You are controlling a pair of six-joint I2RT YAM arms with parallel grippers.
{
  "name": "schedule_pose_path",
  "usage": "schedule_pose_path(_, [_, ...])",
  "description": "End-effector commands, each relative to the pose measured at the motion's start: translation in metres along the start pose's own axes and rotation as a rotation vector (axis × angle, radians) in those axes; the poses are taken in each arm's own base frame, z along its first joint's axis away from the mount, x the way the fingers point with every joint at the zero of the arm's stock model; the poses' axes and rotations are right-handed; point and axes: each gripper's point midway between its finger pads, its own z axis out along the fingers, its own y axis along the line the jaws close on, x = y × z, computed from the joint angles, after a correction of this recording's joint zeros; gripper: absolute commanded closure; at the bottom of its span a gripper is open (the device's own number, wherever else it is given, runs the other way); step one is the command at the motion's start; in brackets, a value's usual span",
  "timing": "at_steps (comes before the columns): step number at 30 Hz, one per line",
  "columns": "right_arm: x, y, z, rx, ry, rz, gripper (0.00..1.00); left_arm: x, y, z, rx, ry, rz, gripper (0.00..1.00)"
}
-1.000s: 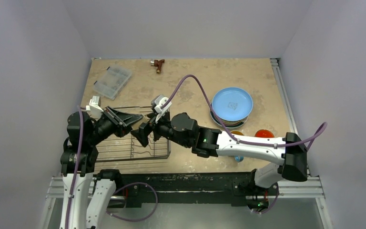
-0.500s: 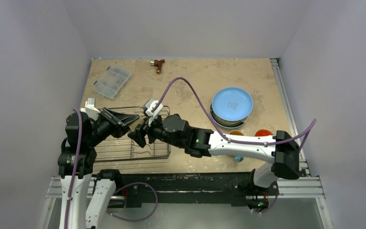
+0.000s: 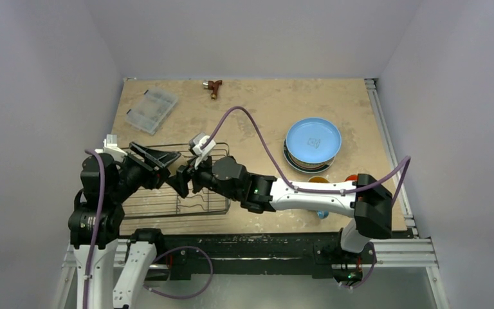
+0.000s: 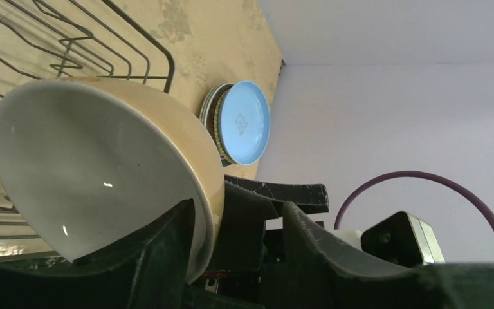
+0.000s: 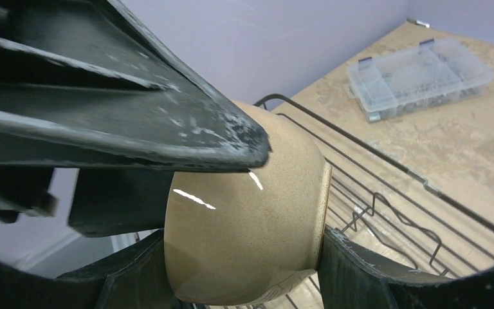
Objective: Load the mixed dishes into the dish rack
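Observation:
A small bowl [image 4: 90, 161], white inside and speckled tan outside [image 5: 244, 206], hangs on its side above the dish rack [image 3: 161, 201]. My right gripper [image 5: 244, 248] is shut on the small bowl, one finger pressing each side. My left gripper [image 4: 235, 215] stands open around the bowl's rim, one finger inside the bowl and the other apart from it. In the top view both grippers [image 3: 167, 159] [image 3: 183, 178] meet over the rack's middle and hide the bowl. The light blue plate [image 3: 313, 140] tops a stack of plates at right.
An orange mug [image 3: 352, 177] and a sliver of a blue mug [image 3: 321, 214] peek out from behind the right arm. A clear compartment box [image 3: 151, 109] lies at the back left and a small brown tool [image 3: 213, 85] at the back edge. The rack's wavy dividers [image 5: 392, 219] are below the bowl.
The left jaws have opened off the bowl's rim. The right jaws have closed onto the bowl. Both arms have drifted slightly left over the rack.

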Motion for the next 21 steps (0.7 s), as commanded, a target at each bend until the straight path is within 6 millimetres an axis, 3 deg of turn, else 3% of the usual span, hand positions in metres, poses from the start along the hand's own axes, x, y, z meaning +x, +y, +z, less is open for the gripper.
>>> schedule_pose_path(1, [-0.062, 0.004, 0.005, 0.019, -0.243, 0.149, 1.0, -0.009, 0.008, -0.009, -0.091, -0.061, -0.009, 0.43])
schedule_pose_path(4, [-0.06, -0.004, 0.01, 0.063, -0.265, 0.176, 1.0, -0.023, 0.016, -0.021, -0.167, -0.149, 0.057, 0.25])
schedule_pose_path(9, [-0.05, -0.007, 0.027, 0.086, -0.25, 0.186, 1.0, -0.06, 0.031, -0.068, -0.339, -0.396, 0.227, 0.03])
schedule_pose_path(13, [-0.038, -0.007, 0.051, 0.102, -0.213, 0.103, 1.0, -0.091, 0.031, -0.124, -0.444, -0.627, 0.381, 0.0])
schedule_pose_path(15, [-0.022, -0.011, 0.068, 0.126, -0.175, 0.034, 1.0, -0.1, 0.023, -0.145, -0.468, -0.688, 0.484, 0.0])
schedule_pose_path(17, [-0.011, -0.017, 0.084, 0.162, -0.136, -0.034, 1.0, -0.104, 0.018, -0.16, -0.493, -0.714, 0.542, 0.0])
schedule_pose_path(21, [0.001, -0.028, 0.111, 0.234, -0.091, -0.164, 1.0, -0.1, 0.007, -0.17, -0.458, -0.71, 0.593, 0.0])
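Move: The right hand already holds the cream bowl over the dish rack. The rack's middle lies about 11 cm to its left, 4 cm ahead and 24 cm below; the rack's wire dividers lie 3 cm left, 4 cm ahead and 22 cm below, the clear storage box 30 cm ahead, 16 cm left and 26 cm below. From the left hand, its parting fingers still astride the rim, the bowl's middle is some 3 cm ahead, 2 cm right and 4 cm below. Open the left gripper fully and draw it off the bowl's rim, to the left, back and up by about 17 cm in all, rolling its left side up and swinging counter-clockwise. Keep the right fingers' grip on the bowl and carry it left, down and forward, some 11 cm, towards the rack's left part; the sideways travel quickens late. ##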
